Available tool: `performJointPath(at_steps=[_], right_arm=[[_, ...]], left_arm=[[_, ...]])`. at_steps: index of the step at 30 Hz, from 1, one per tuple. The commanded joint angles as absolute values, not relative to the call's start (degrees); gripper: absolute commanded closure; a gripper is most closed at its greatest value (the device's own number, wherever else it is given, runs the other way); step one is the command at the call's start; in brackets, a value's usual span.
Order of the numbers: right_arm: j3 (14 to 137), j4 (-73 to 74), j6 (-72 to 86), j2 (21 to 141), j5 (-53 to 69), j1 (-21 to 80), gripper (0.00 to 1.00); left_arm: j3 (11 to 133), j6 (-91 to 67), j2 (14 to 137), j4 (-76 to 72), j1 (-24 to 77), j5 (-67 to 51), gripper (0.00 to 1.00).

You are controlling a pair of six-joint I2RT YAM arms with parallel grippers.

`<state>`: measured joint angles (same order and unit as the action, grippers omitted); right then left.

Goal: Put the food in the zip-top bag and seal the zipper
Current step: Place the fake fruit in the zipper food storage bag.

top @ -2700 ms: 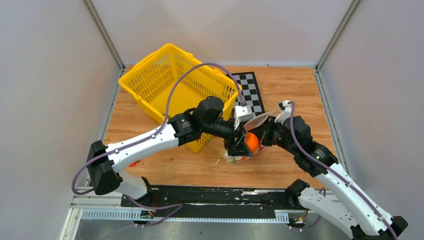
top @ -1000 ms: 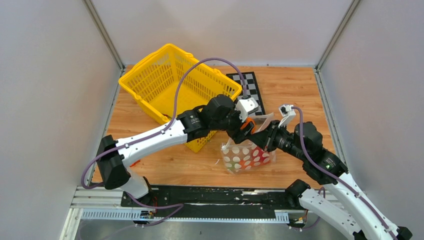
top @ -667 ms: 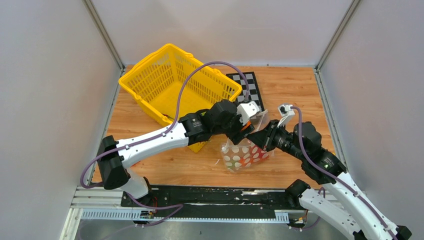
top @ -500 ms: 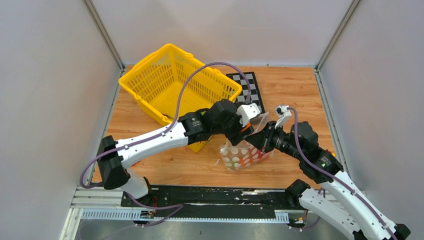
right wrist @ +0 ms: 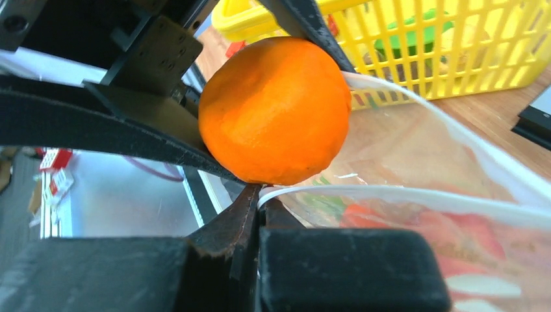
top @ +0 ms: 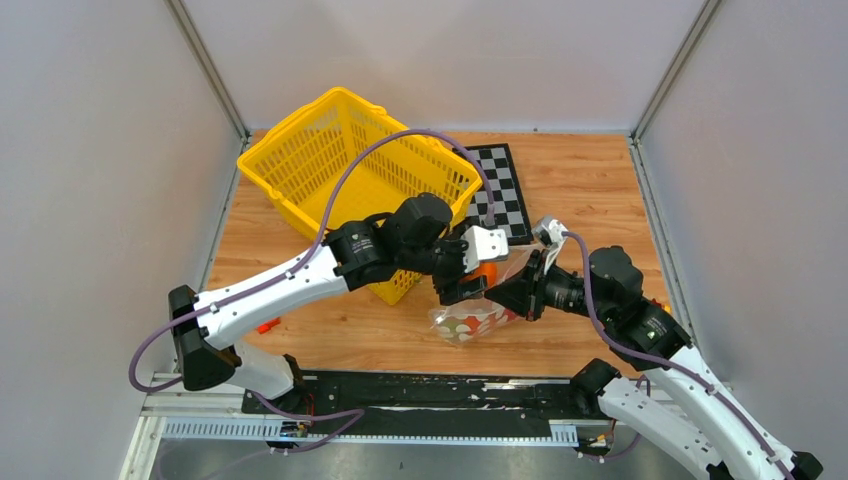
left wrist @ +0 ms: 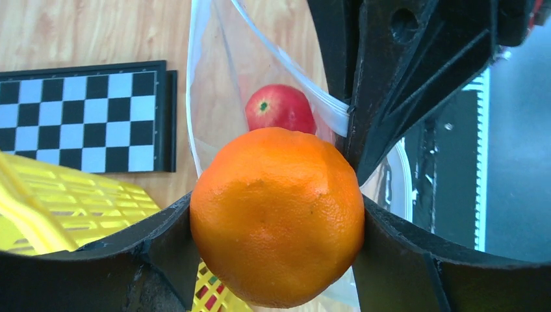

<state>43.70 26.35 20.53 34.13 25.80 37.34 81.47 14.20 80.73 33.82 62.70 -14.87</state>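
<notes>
My left gripper [left wrist: 276, 221] grips the orange [left wrist: 278, 214] and holds it just over the open mouth of the zip-top bag [left wrist: 221, 97]. A red tomato [left wrist: 281, 107] lies inside the bag. My right gripper [right wrist: 260, 201] is shut on the bag's mouth edge, pinching the pale zipper [right wrist: 390, 195] and holding the bag open. From above, the orange [top: 484, 272] shows between the two grippers, with the dotted bag [top: 470, 320] below it on the table. The right wrist view shows the orange [right wrist: 276, 110] right above my pinch.
The yellow mesh basket [top: 300, 160] stands at the back left, with green and other food [right wrist: 422, 32] seen through its mesh. A checkerboard [top: 500, 190] lies behind the bag. A small red thing [top: 266, 325] lies near the left arm's base.
My left gripper has carried the orange back and forth near the bag's mouth; the bag has sunk lower and tilted. My right gripper keeps its pinch and has shifted toward the front.
</notes>
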Motion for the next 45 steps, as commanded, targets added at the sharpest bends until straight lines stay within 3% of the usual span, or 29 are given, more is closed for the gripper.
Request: performJointPath(at_steps=[1,7,15,18,30,39,45], right_arm=[[47.5,22.8,11.7,34.8,27.2,36.9,1.0],[48.3,24.3,7.4,34.2,29.3,36.9,1.0],[54.8,34.9,15.2,35.7,9.1,36.8,1.0],[56.3,36.9,18.2,37.3,8.5,36.8,1.0],[54.5,33.8,17.0,39.4,14.0,36.8,1.0],[51.6,31.9,16.9,37.4,12.8,36.8,1.0],[46.5,27.1,16.8,33.4,13.0,36.8,1.0]], left_arm=[[86.1,19.6,81.5,42.4,64.7,-29.0,0.34],[88.9,23.3,84.9,48.4,64.8,-31.6,0.34],[88.1,18.0,86.5,48.3,64.8,-7.1,0.37],[85.2,14.0,85.8,42.7,64.8,-2.9,0.39],[75.5,8.2,74.6,19.0,64.8,-9.2,0.37],[67.0,-2.1,68.4,1.8,64.6,-6.1,0.38],[65.6,-12.4,66.3,-6.6,62.4,-19.7,0.38]])
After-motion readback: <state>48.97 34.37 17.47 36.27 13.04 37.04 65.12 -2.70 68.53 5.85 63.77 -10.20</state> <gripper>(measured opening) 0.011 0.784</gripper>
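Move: The left hand holds the orange just over the back part of the bag's mouth, whose middle lies about 5 cm below it, 2 cm ahead and 2 cm to its right. The basket stands roughly 18 cm ahead and 24 cm left of the left hand. From the right hand, pinching the bag's near lip, the orange is some 5 cm above, 2 cm ahead and 3 cm left; the mouth's middle is about 4 cm ahead, 1 cm left and level. Keeping its grip on the orange, the left hand edges back, dips about 5 cm with its fingers tipping lower, then turns back up some 10 cm, fingers swinging upward, and ends above and left of the bag's mouth. The right hand, still pinching the lip, eases back, then draws the bag forward and right, away from the orange, turning clockwise overall. ##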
